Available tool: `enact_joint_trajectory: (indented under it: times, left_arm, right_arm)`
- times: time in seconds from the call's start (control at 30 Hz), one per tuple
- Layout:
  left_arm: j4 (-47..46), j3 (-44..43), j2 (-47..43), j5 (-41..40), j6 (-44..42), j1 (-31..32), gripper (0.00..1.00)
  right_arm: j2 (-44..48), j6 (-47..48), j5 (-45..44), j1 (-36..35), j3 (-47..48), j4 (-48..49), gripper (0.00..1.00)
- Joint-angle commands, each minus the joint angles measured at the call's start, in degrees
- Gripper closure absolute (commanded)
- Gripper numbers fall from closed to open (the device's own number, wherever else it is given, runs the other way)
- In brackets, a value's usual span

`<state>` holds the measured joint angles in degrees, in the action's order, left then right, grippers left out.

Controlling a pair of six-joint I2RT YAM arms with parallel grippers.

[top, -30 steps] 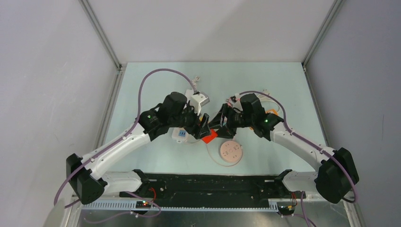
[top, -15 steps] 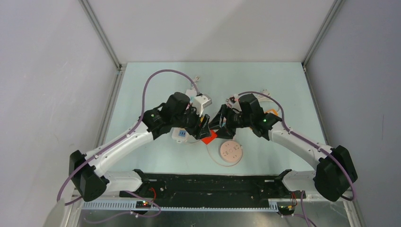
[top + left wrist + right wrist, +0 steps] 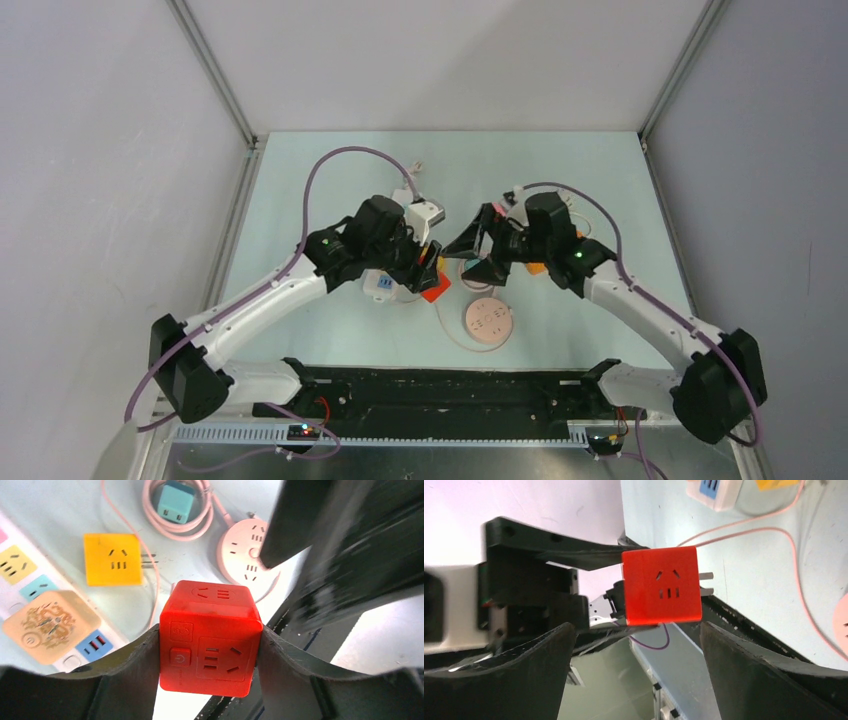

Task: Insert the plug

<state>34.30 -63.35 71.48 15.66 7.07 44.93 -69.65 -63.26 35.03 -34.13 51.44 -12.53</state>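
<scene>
A red cube plug (image 3: 210,645) with socket faces and metal prongs (image 3: 706,582) is clamped between the fingers of my left gripper (image 3: 207,632), held above the table. In the top view the cube (image 3: 435,289) sits at the left gripper (image 3: 428,272). My right gripper (image 3: 636,627) is open and empty, its fingers (image 3: 744,675) spread wide, facing the cube from a short distance. In the top view it (image 3: 470,258) is just right of the cube. The white power strip (image 3: 95,645) lies below, with a beige adapter (image 3: 47,625) plugged in.
A round pink socket (image 3: 489,322) with its thin cable lies near the front. A yellow cube plug (image 3: 111,559) and a teal plug (image 3: 173,507) on a coiled pink cable lie on the table. The strip also shows in the top view (image 3: 384,285).
My right gripper has drawn back to the right, away from the red cube, and stands wide open. My left gripper still holds the cube, shifted slightly left.
</scene>
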Motion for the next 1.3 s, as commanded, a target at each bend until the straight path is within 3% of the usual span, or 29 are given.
enact_joint_trajectory:
  times: [0.0, 0.13, 0.37, 0.63, 0.9, 1.27]
  left_arm:
    - [0.11, -3.07, -0.84, -5.43, 0.84, -2.16, 1.00]
    - [0.08, -5.75, 0.85, -9.49, 2.90, -5.02, 1.00]
    - [1.20, -15.00, 10.97, -17.26, 6.25, -9.87, 1.00]
    - [4.78, -22.49, 24.78, -23.18, 7.01, -14.97, 1.00]
    - [6.40, -27.04, 32.37, -20.44, 4.55, -19.40, 1.00]
    - [6.48, -30.63, 37.13, -16.20, 6.24, -19.61, 1.00]
  right_arm:
    - [6.12, 3.99, -2.33, 3.85, 2.47, -1.43, 0.01]
    - [8.93, 5.96, -1.76, 8.03, 0.26, -3.14, 0.03]
    - [13.14, 16.20, -8.82, 9.44, -1.37, -11.27, 0.19]
    - [18.21, 22.74, -15.79, 9.66, -4.09, -16.42, 0.21]
    - [19.09, 25.61, -18.03, 10.84, -6.18, -19.93, 0.21]
    - [18.56, 25.86, -13.86, 12.91, -10.02, -17.66, 0.21]
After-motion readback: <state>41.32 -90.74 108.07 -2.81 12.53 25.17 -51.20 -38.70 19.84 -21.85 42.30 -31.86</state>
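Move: The left hand already holds the red plug. The power strip's yellow socket lies about 19 cm ahead of this hand, 8 cm to its left and 16 cm below. The tan plug seated on the strip is some 11 cm ahead and 9 cm left, and the yellow cube plug on the table about 10 cm ahead and 2 cm left. From the open, empty right hand, that socket is roughly 18 cm ahead, 13 cm left and 19 cm down. Forward some 20 cm and about 8 cm left, the left arm swings the held red plug past the tan plug to the strip's middle sockets, rising slightly before sinking about 10 cm. Its wrist turns roughly 35 degrees counter-clockwise and tips further down, grip kept. The right hand, already free of the plug, backs off to its right, rises briefly, then sinks, its fingers narrowing somewhat. ##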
